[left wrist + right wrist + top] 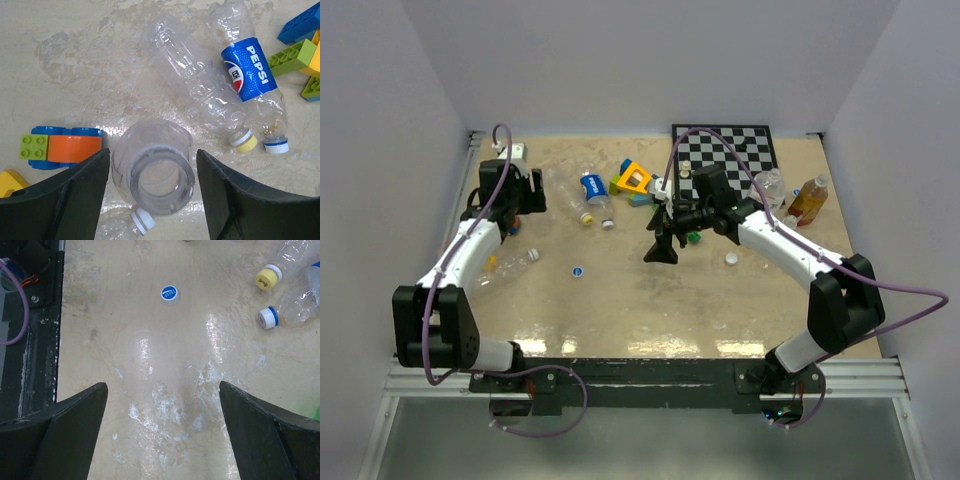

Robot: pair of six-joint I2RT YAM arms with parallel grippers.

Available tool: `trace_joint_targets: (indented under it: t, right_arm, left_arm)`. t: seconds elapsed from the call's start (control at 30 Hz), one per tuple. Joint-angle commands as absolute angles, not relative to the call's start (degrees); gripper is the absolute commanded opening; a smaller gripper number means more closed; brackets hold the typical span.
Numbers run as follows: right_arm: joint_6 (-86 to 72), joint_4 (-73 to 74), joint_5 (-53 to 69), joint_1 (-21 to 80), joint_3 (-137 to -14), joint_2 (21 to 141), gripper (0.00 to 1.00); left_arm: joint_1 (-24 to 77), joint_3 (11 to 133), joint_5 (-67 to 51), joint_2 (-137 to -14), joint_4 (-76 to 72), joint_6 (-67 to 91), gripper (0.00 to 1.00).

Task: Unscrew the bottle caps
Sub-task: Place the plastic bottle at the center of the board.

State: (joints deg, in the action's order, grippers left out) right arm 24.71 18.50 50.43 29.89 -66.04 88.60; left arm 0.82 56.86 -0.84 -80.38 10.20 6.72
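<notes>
In the left wrist view a clear bottle [152, 172] with no cap points its bare mouth at the camera. My left gripper [153, 176] stands open around it, a thin gap showing on each side. Under it lies another bottle's white cap [142, 220]. Further off lie a clear bottle with a yellow cap [244, 141] and a Pepsi bottle [248, 67] with a blue-and-white cap [276, 145]. My right gripper [162, 410] hangs open over bare table, nothing between its fingers. A loose blue cap [170, 294] lies beyond it. From above, the left gripper [515, 215] is at the far left and the right gripper [662, 250] near the middle.
Toy blocks [635, 180] lie at the back centre, and others [60, 147] lie left of my left fingers. A chessboard [725, 150] sits back right, with an orange-drink bottle [810, 198] and a clear bottle [770, 185] beside it. A loose white cap [731, 259] lies near the right arm.
</notes>
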Motion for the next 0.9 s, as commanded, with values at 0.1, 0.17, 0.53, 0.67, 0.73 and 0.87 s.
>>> trace_joint_targets:
  t: [0.1,0.17,0.53,0.67,0.73,0.87]
  right_arm:
    - [25.6,18.3,50.8,29.9,-67.0,87.8,0.98]
    - [25.6,18.3,50.7,30.0,-67.0,87.9,0.98]
    - [26.0,18.5,50.1,30.0,-67.1,88.3,0.98]
    - [27.5,19.1,46.9,29.9,-67.3,87.7,0.98]
    - [28.2,18.5,43.9,29.9,-67.0,86.8,0.98]
    - [27.5,13.5,29.9,29.8,-65.7,83.7,0.98]
  left_arm:
    - [0.5,56.5,1.5,-76.6,9.9,7.5,0.79]
    - [0.5,56.4,1.8,-76.0,10.1,7.5,0.81]
    - [0.4,57.7,1.2,-71.7,12.4,7.7,0.87]
    - [0.4,58.4,0.3,-66.7,13.9,7.9,0.88]
    - [0.5,57.8,-2.2,-63.8,14.2,7.9,0.95]
    - [0.5,53.7,-7.2,-57.0,12.9,8.8,1.0]
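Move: The plastic bottle stands upright between the left hand's loosened fingers, its middle about 2 cm below them. From that hand, the toy truck is about 11 cm left and 1 back, the capped bottle lying down 12 left and 15 back, and the yellow-capped bottle 8 right and 9 ahead, all some 10 below. From the right hand, the plastic bottle is roughly 38 cm left and 6 ahead. Opening its fingers fully, the left hand withdraws about 9 cm up and 4 back from the standing plastic bottle. ##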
